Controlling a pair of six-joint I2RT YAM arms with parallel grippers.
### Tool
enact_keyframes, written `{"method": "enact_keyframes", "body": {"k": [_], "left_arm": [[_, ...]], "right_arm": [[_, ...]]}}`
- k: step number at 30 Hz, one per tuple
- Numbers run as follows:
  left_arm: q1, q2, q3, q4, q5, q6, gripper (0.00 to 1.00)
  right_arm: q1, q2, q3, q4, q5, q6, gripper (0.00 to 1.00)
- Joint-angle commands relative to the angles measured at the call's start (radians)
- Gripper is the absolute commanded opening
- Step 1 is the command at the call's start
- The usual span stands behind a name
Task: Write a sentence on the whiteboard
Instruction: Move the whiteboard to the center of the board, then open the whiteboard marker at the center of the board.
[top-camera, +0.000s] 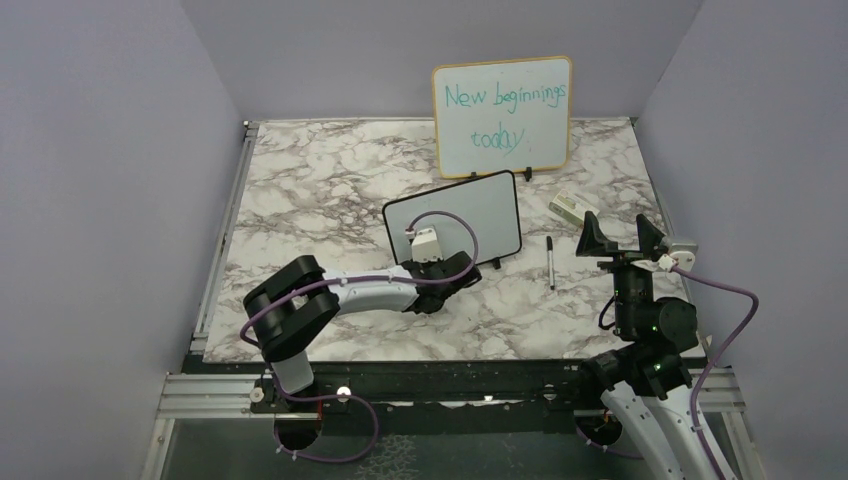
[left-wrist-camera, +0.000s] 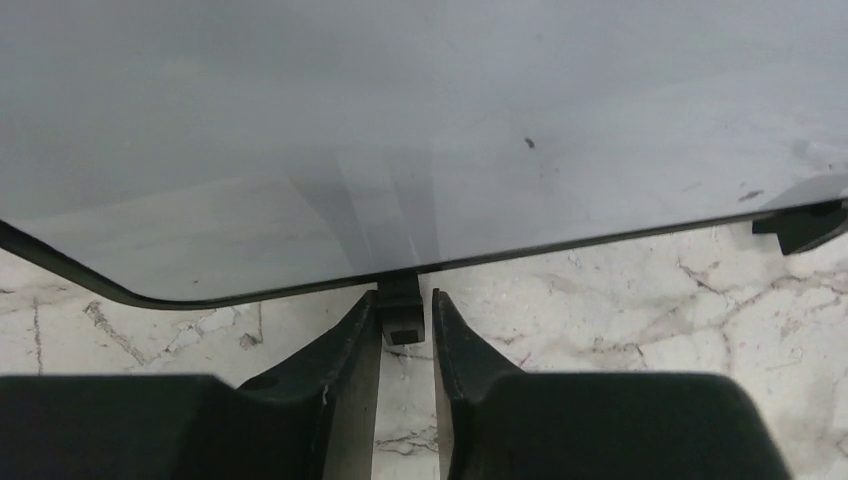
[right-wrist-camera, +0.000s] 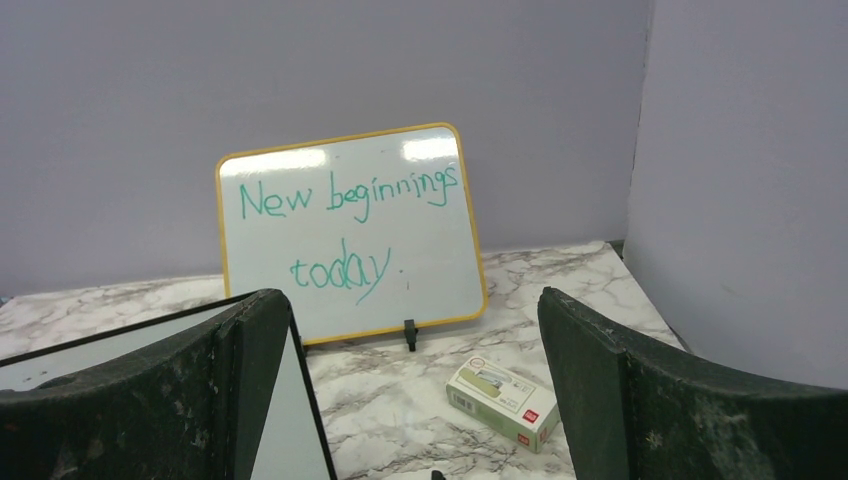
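The whiteboard (top-camera: 468, 215), blank with a thin black frame, stands tilted at mid-table. Up close its grey surface (left-wrist-camera: 400, 120) fills the left wrist view. My left gripper (top-camera: 466, 266) reaches low to its bottom edge. The fingers (left-wrist-camera: 407, 310) straddle one small black foot (left-wrist-camera: 402, 300); the left finger touches it and a thin gap shows on the right, so the jaws are slightly open. My right gripper (top-camera: 620, 236) is held up at the right, wide open and empty (right-wrist-camera: 410, 300). The whiteboard's right edge (right-wrist-camera: 290, 440) shows beside its left finger.
A black marker pen (top-camera: 550, 262) lies on the marble between the whiteboard and my right arm. A yellow-framed board (top-camera: 503, 115) with teal writing "New beginnings today" (right-wrist-camera: 350, 230) leans on the back wall. A small green-and-white box (top-camera: 566, 206) (right-wrist-camera: 500, 400) lies in front of it.
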Motion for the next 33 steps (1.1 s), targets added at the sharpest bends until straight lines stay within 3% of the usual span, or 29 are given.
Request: {"method": "enact_keyframes", "body": {"k": [1,11,17,22,27,33], "left_arm": [[-0.041,-0.017,0.042,0.0,-0.001,-0.003,0.27],[-0.07,-0.131,0.014,0.0,-0.031,0.056,0.6],[-0.07,-0.25,0.024,-0.01,-0.017,0.253,0.84],[-0.069,-0.399,0.044,-0.029,-0.025,0.452,0.98],[-0.05,-0.549,0.08,-0.077,-0.039,0.651,0.99],[0.031,-0.677,0.117,-0.102,-0.009,0.849,0.99]], "right_arm": [[0.006,-0.006,0.001,0.002,0.003,-0.007,1.0],[0.006,0.056,0.051,-0.054,0.013,0.029,1.0],[0.007,0.173,0.126,-0.138,0.029,0.121,1.0],[0.006,0.329,0.211,-0.293,0.11,0.271,1.0],[0.006,0.531,0.344,-0.539,0.179,0.48,1.0],[0.006,0.769,0.483,-0.794,0.135,0.529,1.0]]}}
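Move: The whiteboard's left foot clip is still between the left gripper's barely parted fingertips. The board's middle is about 8 cm ahead, 4 cm right and 6 cm above; its right foot clip is some 14 cm right and 5 cm ahead, level in height. The pen lies roughly 32 cm below the right gripper, 6 cm ahead and 2 cm left; the small box is 21 cm ahead, 6 cm right, 31 cm below. Open the left gripper wide to let go of the whiteboard's foot clip, easing it back and right a couple of centimetres; then lift it some 22 cm, swinging left late, its fingers tilting up and turning clockwise. Meanwhile bring the open right gripper down about 10 cm and forward 7 towards the pen, pitching its fingers about 40 degrees downward. ##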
